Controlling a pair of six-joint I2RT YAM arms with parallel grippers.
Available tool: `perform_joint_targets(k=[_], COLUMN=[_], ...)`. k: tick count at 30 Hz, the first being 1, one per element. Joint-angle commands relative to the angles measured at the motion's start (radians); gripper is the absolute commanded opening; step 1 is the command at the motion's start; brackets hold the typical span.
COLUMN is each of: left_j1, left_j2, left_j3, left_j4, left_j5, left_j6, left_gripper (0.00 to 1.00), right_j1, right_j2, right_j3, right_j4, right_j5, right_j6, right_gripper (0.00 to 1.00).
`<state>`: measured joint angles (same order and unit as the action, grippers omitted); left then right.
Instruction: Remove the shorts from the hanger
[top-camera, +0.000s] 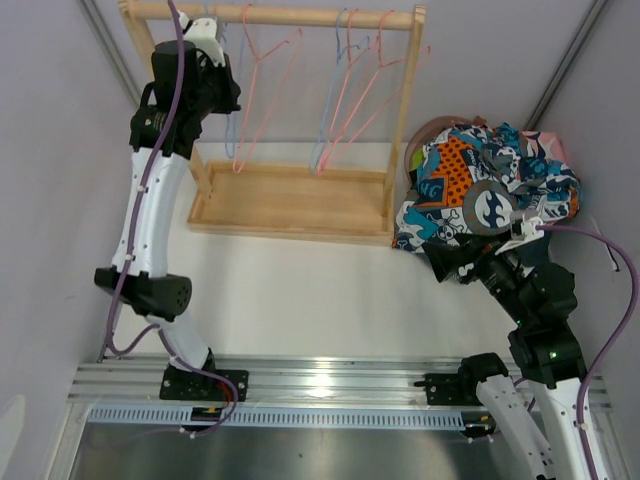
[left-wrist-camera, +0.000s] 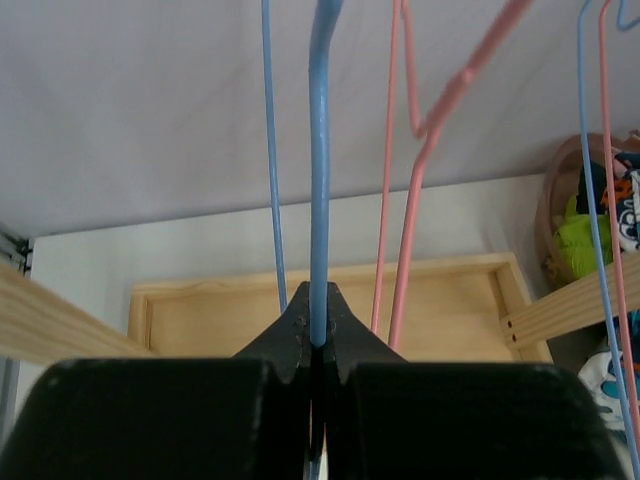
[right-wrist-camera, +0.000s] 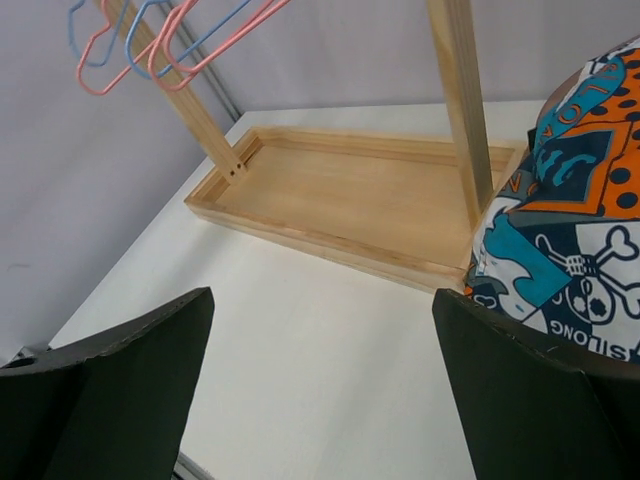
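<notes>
The shorts lie in a heap at the right of the table, the blue-orange-white printed pair on top. In the left wrist view a lime green pair shows in the basket. No shorts hang on the hangers. My left gripper is raised by the rack's left end and is shut on a bare blue hanger. My right gripper is open and empty over the white table, just in front of the heap.
The wooden rack stands at the back with a tray base and a top rail. Several bare pink hangers and blue hangers hang from the rail. A round basket sits under the heap.
</notes>
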<state>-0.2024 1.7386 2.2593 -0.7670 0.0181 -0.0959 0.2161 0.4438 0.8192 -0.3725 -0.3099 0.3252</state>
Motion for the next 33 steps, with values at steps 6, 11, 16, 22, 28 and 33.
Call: perform_joint_targets(k=[6,11,16,22,28,33], left_j1=[0.024,0.023,0.023,0.023,0.02,-0.012], left_j2=[0.17,0.185,0.15,0.009,-0.247,-0.515], left_j3=[0.201,0.119,0.056,-0.029,-0.194,-0.418], left_j4=[0.023,0.018,0.003,-0.009,-0.026,-0.057], left_j5=[0.06,0.023,0.008,0.003,0.037,0.057], left_j6=[-0.028,-0.039,-0.038,-0.045,-0.064,-0.09], left_gripper=[0.0,0.03,0.19,0.74,0.99,0.99], right_j1=[0.006,0.006,0.008,0.006,0.008,0.006], right_j2=[0.004,-0.008,-0.024,-0.046,-0.05,0.022], right_j3=[0.069,0.075,0.074,0.078,0.08,0.113], right_j4=[-0.017,-0.039,-0.043,-0.066,-0.088,-0.138], right_j5=[-0.044,-0.04,-0.046,-0.043,-0.035,-0.012], right_j6=[-0.024,-0.028,-0.011,0.0,0.005,0.024], right_gripper=[1.0,1.0,0.99,1.0,0.99,0.99])
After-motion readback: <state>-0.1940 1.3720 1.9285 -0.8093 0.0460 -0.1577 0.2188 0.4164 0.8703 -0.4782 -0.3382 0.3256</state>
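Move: The left hand holds the blue hanger by a side wire; the place on the wooden rail where its hook is to hang lies about 5 cm ahead, 1 cm to the left and some 14 cm above the hand. A pink hanger dangles about 5 cm to the right, 4 cm ahead and 4 cm up, and the rack's left post stands roughly 16 cm left and 5 cm ahead. From the idle right hand, the rail place is about 30 cm ahead, 42 cm left and 25 cm up. The left hand carries the blue hanger the last 5 cm forward beneath the rail and sinks about 8 cm, tipping its fingers some 10 degrees further down and opening wide during the lower part of this descent to let go of the wire. It then backs off quickly towards the base, about 15 cm, rising the same 8 cm and levelling out again, with the spread fingers clear of the hanger. ##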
